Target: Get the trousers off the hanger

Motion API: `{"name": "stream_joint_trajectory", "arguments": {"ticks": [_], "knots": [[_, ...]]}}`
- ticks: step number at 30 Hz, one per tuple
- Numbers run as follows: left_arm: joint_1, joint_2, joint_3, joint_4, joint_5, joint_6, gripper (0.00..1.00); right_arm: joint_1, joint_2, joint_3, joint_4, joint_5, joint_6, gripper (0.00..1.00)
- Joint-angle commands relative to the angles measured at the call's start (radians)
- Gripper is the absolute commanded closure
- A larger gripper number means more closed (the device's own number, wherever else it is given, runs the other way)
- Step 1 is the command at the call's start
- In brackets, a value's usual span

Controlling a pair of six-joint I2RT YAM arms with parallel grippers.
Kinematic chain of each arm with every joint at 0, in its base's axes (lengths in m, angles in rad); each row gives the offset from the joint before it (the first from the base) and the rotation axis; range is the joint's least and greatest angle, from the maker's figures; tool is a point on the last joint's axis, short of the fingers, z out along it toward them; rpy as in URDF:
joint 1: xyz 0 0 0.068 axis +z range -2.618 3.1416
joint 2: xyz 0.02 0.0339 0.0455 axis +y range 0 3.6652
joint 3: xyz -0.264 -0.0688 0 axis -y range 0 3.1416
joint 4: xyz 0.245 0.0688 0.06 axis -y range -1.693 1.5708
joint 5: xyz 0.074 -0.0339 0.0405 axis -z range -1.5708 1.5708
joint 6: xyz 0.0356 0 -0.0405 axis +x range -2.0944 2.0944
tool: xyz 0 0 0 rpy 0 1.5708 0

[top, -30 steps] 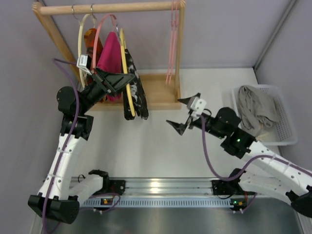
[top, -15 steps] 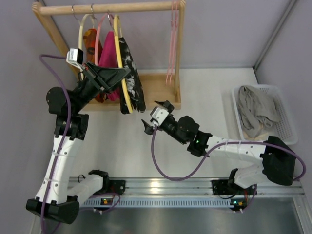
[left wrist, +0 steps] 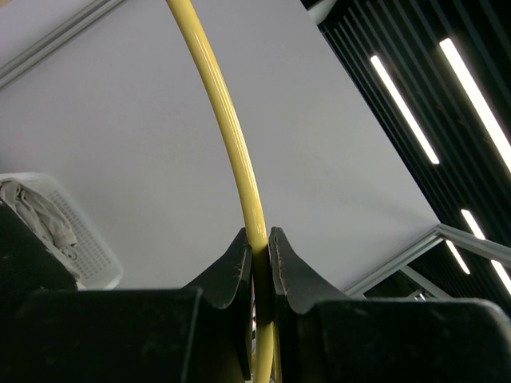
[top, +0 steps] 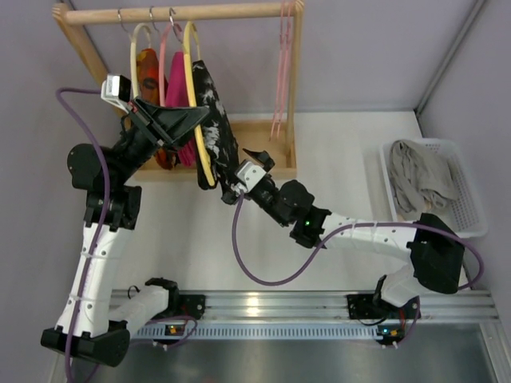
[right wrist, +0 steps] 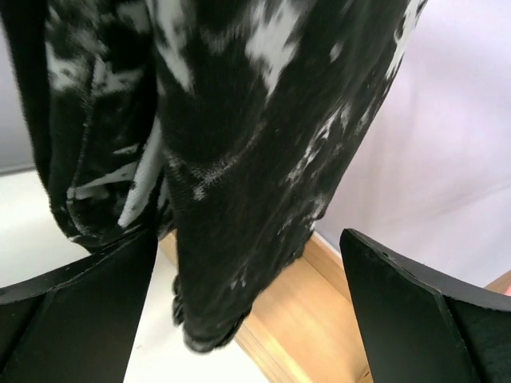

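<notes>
The trousers (top: 214, 120), black with white splotches, hang from the yellow hanger (top: 192, 88) in front of the wooden rack. My left gripper (top: 200, 120) is shut on the hanger's thin yellow bar (left wrist: 231, 136), which runs up between the jaws (left wrist: 261, 247). My right gripper (top: 239, 169) is open at the trousers' lower end. In the right wrist view the trousers (right wrist: 239, 159) hang between the spread fingers (right wrist: 72, 311), the hem just above the rack's base. I cannot tell whether the cloth touches the fingers.
The wooden rack (top: 180, 12) also carries a cream hanger with an orange garment (top: 148, 64), a magenta garment (top: 177, 80) and bare pink hangers (top: 283, 72). Its wooden base (top: 259, 144) lies under the trousers. A white basket (top: 471, 215) with grey cloth stands at the right.
My left gripper has lifted the hanger and trousers up toward the rail. My right arm has swung left across the table, and its open fingers now flank the trousers' lower end.
</notes>
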Motion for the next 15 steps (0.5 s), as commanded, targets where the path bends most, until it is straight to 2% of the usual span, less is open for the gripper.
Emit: {"name": "stream_joint_trajectory", "arguments": {"ticks": [1,7,15], "knots": [[-0.003,-0.037,0.102,0.272,-0.053,0.018,1.0,0.011,0.023,0.079,0.081,0.022,-0.009,0.0],[-0.001,-0.04,0.095,0.27,-0.054,0.009,1.0,-0.021,0.06,0.153,0.087,0.045,0.002,0.05],[-0.003,-0.04,0.061,0.27,-0.065,-0.017,1.0,-0.034,0.1,0.243,0.119,0.052,-0.024,0.04]]}}
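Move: The black-and-white trousers hang between and beyond the right hand's open fingers, their middle about 6 cm ahead of it, 5 cm left and some 7 cm up. The yellow hanger's middle is about level with that hand fore and aft, roughly 8 cm left and 22 cm higher; the magenta garment is about 8 cm ahead, 13 cm left and 8 cm up. From the left hand, which holds the hanger, the trousers lie some 11 cm ahead, 3 cm right and 16 cm below. With one finger coming up against the cloth of the lower trousers, the right hand climbs about 5 cm and pushes 2 to 3 cm forward along them, first easing forward, then mostly rising. The wrist turns only slightly and the jaws stay almost fully open, not yet gripping. The left hand keeps its pinch on the yellow hanger, practically still. ##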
